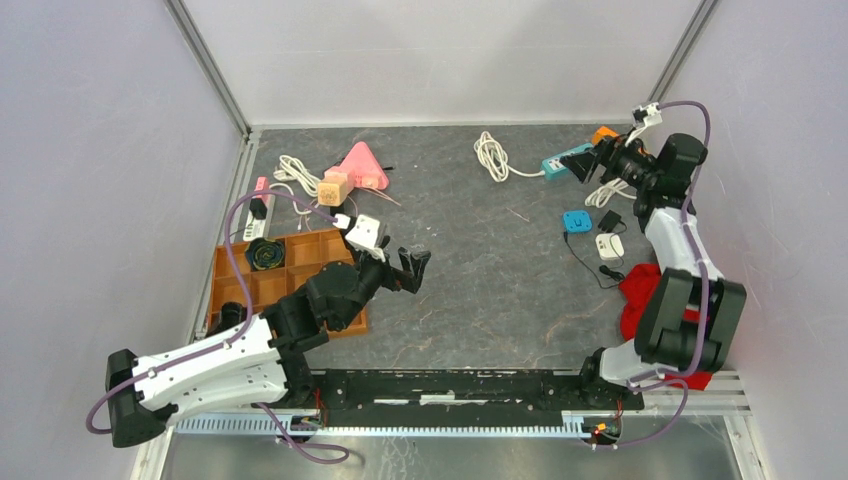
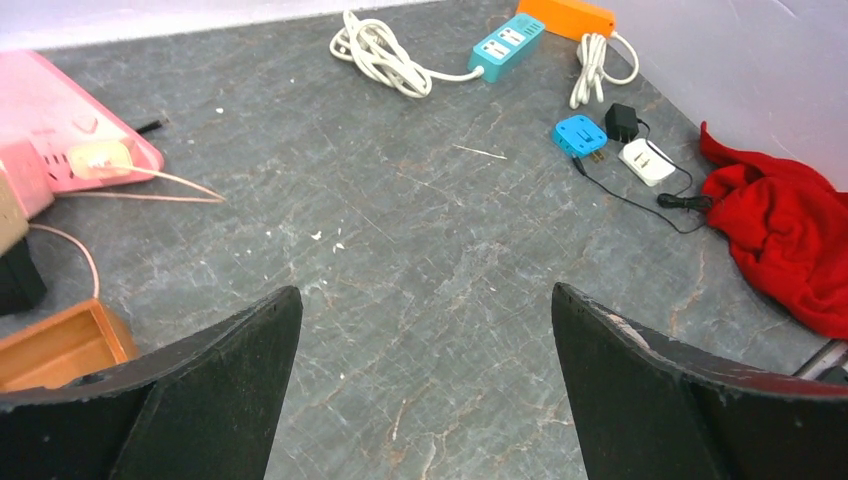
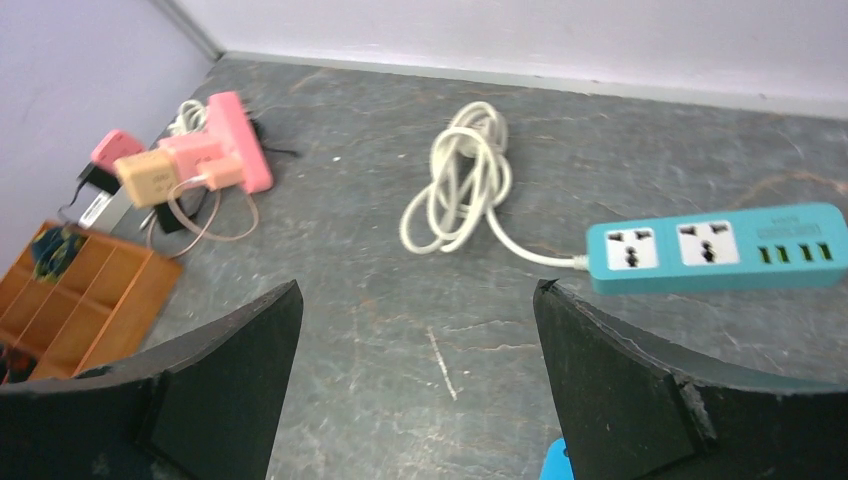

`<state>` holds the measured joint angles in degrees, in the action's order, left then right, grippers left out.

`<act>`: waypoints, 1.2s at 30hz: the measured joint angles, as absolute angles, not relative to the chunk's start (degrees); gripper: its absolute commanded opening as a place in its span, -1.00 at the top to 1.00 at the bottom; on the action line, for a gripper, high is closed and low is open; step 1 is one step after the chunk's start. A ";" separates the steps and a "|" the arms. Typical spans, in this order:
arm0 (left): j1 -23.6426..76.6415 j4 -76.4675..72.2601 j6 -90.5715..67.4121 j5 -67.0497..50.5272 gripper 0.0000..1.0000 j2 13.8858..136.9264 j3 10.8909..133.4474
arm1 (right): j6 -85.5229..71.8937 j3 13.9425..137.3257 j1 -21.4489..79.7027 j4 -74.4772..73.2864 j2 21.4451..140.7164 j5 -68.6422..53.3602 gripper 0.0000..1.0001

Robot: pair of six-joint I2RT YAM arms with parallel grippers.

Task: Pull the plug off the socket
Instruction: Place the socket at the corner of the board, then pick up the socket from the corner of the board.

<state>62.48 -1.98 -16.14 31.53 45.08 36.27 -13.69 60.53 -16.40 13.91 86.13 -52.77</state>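
Note:
A teal socket strip (image 3: 715, 248) (image 1: 558, 160) (image 2: 505, 42) lies at the back right, and both of its square sockets are empty. Its white cord (image 3: 465, 175) is coiled to the left. A blue plug (image 1: 577, 221) (image 2: 580, 134) lies loose on the table in front of the strip; its corner shows under my right finger (image 3: 555, 465). My right gripper (image 3: 417, 295) (image 1: 590, 163) hovers open beside the strip, holding nothing. At the back left a pink socket block (image 1: 362, 165) (image 3: 235, 140) carries a beige plug (image 3: 150, 178) (image 2: 98, 158). My left gripper (image 2: 427, 300) (image 1: 415, 268) hangs open over mid-table, empty.
A white adapter (image 1: 609, 245) and a black adapter (image 1: 610, 220) with a thin lead lie beside the blue plug. Red cloth (image 1: 640, 290) (image 2: 790, 240) is bunched by the right arm. An orange box (image 2: 565, 15) sits behind the strip. A brown compartment tray (image 1: 300, 250) stands at the left.

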 measured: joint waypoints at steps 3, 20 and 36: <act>62.43 -2.00 -13.80 31.94 -0.99 46.89 38.30 | -11.51 57.89 -16.40 12.75 80.14 -55.77 -0.85; 37.41 -1.48 -12.19 18.44 -0.99 53.98 45.12 | -5.45 38.04 -16.40 13.37 62.46 -64.05 -0.91; 11.84 10.68 -16.95 2.04 -0.99 83.99 69.89 | -6.52 37.91 -16.25 13.96 64.07 -66.04 -0.91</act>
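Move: The pink socket lies about 31 cm ahead of the left hand, 13 cm to its left and 19 cm below. The beige plug cube is some 6 cm left of the pink socket and 4 cm nearer. From the right hand, the teal socket just set down is roughly 13 cm ahead, 4 cm right and 20 cm below. The orange strip is about 15 cm ahead and 15 cm right, the blue adapter 2 cm back and 5 cm right, both equally low. The empty left hand sweeps forward about 23 cm and left some 14 cm towards the pink socket, rising slightly before sinking, tipping down and turning counter-clockwise about 20 degrees each. The right hand, open and already clear, draws back 12 cm and a little left, away from the teal socket, rising first and then dipping before it halts. ##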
